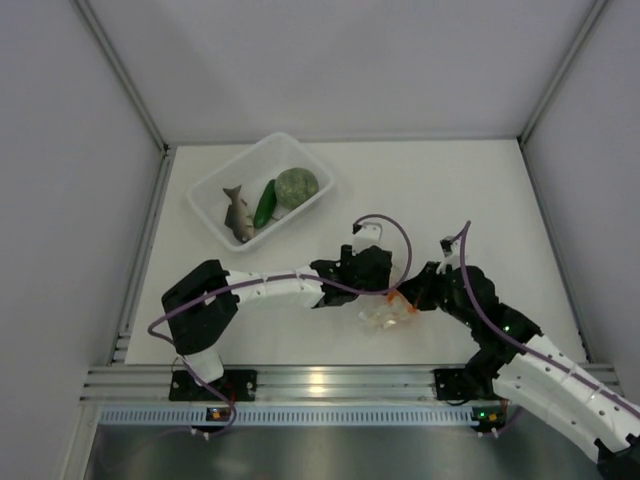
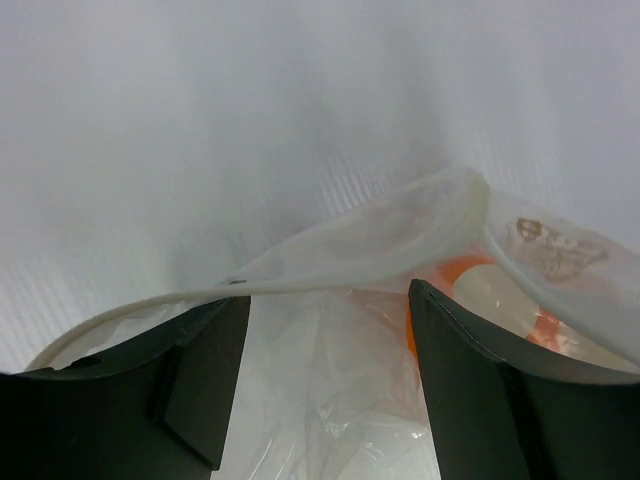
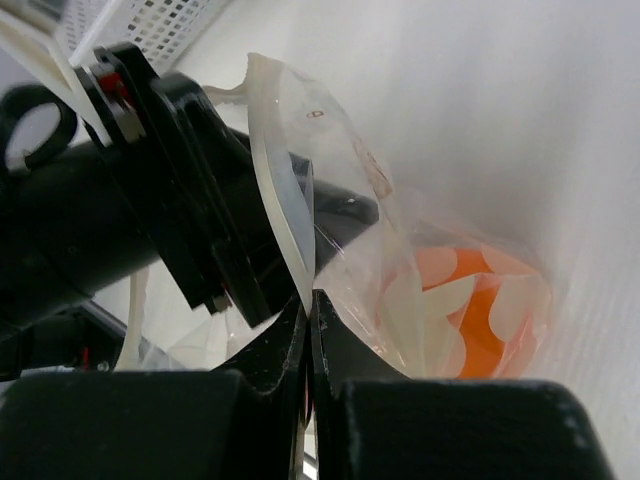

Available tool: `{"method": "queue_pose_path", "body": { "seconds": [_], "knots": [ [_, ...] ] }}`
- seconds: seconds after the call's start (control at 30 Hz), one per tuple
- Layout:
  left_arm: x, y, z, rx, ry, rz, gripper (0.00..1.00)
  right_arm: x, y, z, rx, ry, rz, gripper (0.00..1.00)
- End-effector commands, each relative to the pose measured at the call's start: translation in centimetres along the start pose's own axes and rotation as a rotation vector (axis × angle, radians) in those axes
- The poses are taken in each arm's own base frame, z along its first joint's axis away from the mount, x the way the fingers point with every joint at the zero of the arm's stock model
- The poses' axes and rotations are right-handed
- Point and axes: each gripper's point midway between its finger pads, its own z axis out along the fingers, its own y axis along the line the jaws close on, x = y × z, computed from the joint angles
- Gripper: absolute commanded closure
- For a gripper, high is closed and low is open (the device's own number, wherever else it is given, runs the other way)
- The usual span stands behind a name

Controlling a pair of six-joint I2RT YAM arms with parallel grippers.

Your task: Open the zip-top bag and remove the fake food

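The clear zip-top bag lies crumpled between my two grippers, with an orange piece of fake food inside it, also visible past my left gripper's right finger. My right gripper is shut on the bag's white zip strip. My left gripper is open at the bag's mouth, thin plastic between its fingers and the zip strip curving across just above the tips. From above, the left gripper and right gripper meet over the bag.
A translucent white basket stands at the back left, holding a grey-brown fish, a green cucumber and a pale-green ball. Grey walls enclose the white table. A metal rail runs along the near edge.
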Motion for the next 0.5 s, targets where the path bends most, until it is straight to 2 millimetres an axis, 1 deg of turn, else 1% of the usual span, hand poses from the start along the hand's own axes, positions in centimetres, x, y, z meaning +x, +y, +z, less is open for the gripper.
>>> {"method": "queue_pose_path", "body": {
  "seconds": [0.0, 0.03, 0.07, 0.13, 0.17, 0.2, 0.23, 0.27, 0.3, 0.33, 0.37, 0.4, 0.47],
  "knots": [
    [-2.2, 3.3, -0.9, -0.083, -0.039, 0.01, 0.29, -1.1, 3.1, 1.0, -0.146, -0.047, 0.115, 1.0],
    [-2.6, 4.1, -0.9, -0.1, -0.042, 0.015, 0.29, -1.1, 3.1, 1.3, -0.14, -0.045, 0.132, 1.0],
    [-3.2, 4.4, -1.4, -0.095, -0.051, 0.012, 0.29, -1.2, 3.4, 1.4, -0.146, -0.046, 0.134, 1.0],
    [-3.7, 5.7, -1.7, -0.096, -0.041, 0.022, 0.29, -1.7, 4.1, 1.9, -0.16, -0.053, 0.152, 1.0],
    [-4.6, 6.1, -2.5, -0.091, -0.057, 0.016, 0.29, -1.7, 4.6, 2.0, -0.18, -0.051, 0.158, 1.0],
    [-5.1, 6.5, -2.9, -0.097, -0.065, 0.016, 0.28, -2.3, 5.5, 2.1, -0.214, -0.064, 0.166, 1.0],
    [-5.7, 7.7, -3.2, -0.127, -0.072, 0.017, 0.28, -2.4, 6.0, 2.4, -0.226, -0.059, 0.179, 1.0],
    [-6.7, 7.9, -4.1, -0.126, -0.092, 0.029, 0.28, -2.5, 6.5, 2.5, -0.244, -0.055, 0.185, 1.0],
    [-7.2, 8.1, -4.6, -0.129, -0.099, 0.031, 0.28, -2.5, 7.2, 2.5, -0.27, -0.047, 0.195, 1.0],
    [-7.7, 8.6, -5.0, -0.135, -0.103, 0.044, 0.27, -3.1, 8.1, 2.7, -0.306, -0.059, 0.22, 1.0],
    [-8.3, 8.3, -5.9, -0.113, -0.114, 0.043, 0.27, -3.3, 8.5, 2.8, -0.318, -0.058, 0.232, 1.0],
    [-8.6, 8.2, -6.2, -0.102, -0.116, 0.047, 0.26, -3.6, 9.0, 2.8, -0.336, -0.061, 0.239, 1.0],
    [-8.3, 7.2, -6.8, -0.033, -0.094, 0.051, 0.26, -4.5, 9.6, 2.8, -0.35, -0.08, 0.253, 1.0]
  ]
}}
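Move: The left hand's open fingers are already through the bag's mouth. The orange, still in the bag, lies some 4 cm to their right, 2 cm back and 4 cm lower. The white basket is about 28 cm ahead and 29 cm left, with the green round food in it 28 cm ahead and 22 cm left. From the right hand, shut on the bag's rim, the orange lies about 3 cm ahead, 3 cm right and 10 cm below. Still inside the bag's mouth, with the rim across its spread fingers, the left hand sweeps about 9 cm left and a little forward, then lifts about 6 cm, nearing the basket and staying open. The right hand keeps its pinch on the rim and goes along some 6 cm left, rolling about 15 degrees so its left side rises. ##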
